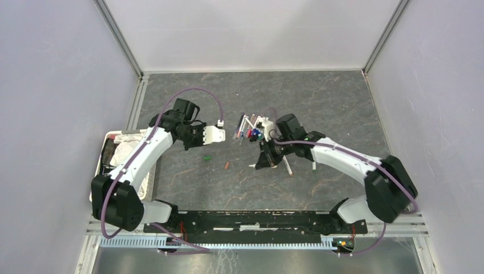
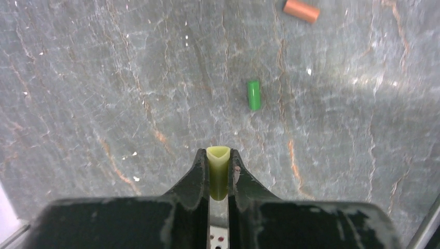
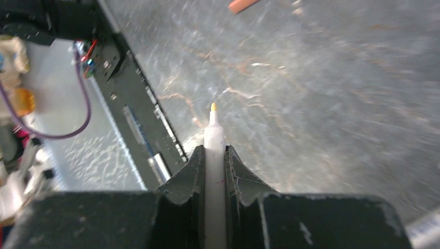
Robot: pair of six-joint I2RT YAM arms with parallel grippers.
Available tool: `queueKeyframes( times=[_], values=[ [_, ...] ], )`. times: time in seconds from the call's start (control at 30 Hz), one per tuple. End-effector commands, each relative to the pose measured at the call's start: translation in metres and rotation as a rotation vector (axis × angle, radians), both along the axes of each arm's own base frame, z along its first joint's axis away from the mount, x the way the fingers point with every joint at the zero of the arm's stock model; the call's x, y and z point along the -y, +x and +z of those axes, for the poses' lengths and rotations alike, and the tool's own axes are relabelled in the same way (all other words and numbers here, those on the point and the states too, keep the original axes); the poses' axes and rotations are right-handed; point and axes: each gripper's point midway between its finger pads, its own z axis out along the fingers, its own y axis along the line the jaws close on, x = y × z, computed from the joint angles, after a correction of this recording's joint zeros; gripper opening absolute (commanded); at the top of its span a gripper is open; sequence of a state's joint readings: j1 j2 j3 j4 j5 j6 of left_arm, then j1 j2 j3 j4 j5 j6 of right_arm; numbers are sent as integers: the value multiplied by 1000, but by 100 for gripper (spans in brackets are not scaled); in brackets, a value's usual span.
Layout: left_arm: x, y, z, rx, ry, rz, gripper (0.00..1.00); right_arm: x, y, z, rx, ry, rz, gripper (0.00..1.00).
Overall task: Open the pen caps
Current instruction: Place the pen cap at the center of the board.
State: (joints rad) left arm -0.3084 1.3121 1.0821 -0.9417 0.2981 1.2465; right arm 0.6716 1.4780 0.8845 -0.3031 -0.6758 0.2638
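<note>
My left gripper (image 2: 218, 154) is shut on a yellow-green pen cap (image 2: 218, 176), pinched upright between its dark fingers above the grey table. On the table just ahead lie a green cap (image 2: 253, 95) and an orange-brown cap (image 2: 301, 10). My right gripper (image 3: 213, 150) is shut on a white pen (image 3: 213, 132) whose bare yellow tip sticks out past the fingers, with no cap on it. From above, the left gripper (image 1: 197, 144) and right gripper (image 1: 261, 161) hang apart, with the green cap (image 1: 206, 157) and brown cap (image 1: 227, 165) between them. A heap of pens (image 1: 251, 130) lies behind.
A white basket (image 1: 111, 137) with odds and ends stands at the left table edge beside the left arm. Two loose pens (image 1: 288, 167) (image 1: 313, 165) lie under the right arm. The black base rail (image 1: 251, 220) runs along the near edge.
</note>
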Motion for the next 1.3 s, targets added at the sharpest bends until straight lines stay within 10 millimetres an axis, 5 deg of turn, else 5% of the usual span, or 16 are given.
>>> queueKeyframes(
  times=[0.0, 0.17, 0.4, 0.77, 0.97, 1.27],
  values=[
    [29, 10, -6, -67, -181, 124, 2, 36, 54, 29, 290, -86, -241, 0],
    [36, 27, -44, -120, -240, 314, 2, 95, 84, 24, 450, -257, -562, 0],
    [28, 50, -79, -165, -188, 492, 8, 139, 95, -1, 508, -343, -818, 0],
    [21, 56, -104, -184, -154, 598, 12, 150, 104, -36, 527, -359, -921, 0],
    [18, 47, -109, -217, -124, 594, 30, 147, 111, -42, 560, -357, -911, 0],
    [29, 48, -72, -233, -187, 582, 43, 159, 101, -70, 530, -441, -898, 4]
  ],
)
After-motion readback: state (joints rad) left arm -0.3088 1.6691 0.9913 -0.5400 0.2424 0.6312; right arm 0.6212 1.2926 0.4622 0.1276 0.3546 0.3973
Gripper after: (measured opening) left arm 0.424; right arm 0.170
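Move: The yellow cap, already in the left fingers, is bound for bare table about 4 cm ahead, 2 cm to the right and 12 cm below that hand. At the same depth, the green cap lies about 1 cm back and 2 cm right, the brown cap 4 cm back and 12 cm right. The right hand holds the yellow pen; its open spot lies some 10 cm ahead, 15 cm right and 9 cm down. On that surface, the brown pen is about 1 cm ahead and 13 cm right, the green pen 2 cm ahead and 26 cm right. The yellow cap goes down about 11 cm and slightly forward in the left fingers, the hand turning some 30 degrees counter-clockwise, to the table just beyond the green cap, where the fingers open and let go. The yellow pen, kept in the right grip, is carried right and forward, rising at first and then sinking, and swings clockwise to point forward above the table beside the brown pen. ##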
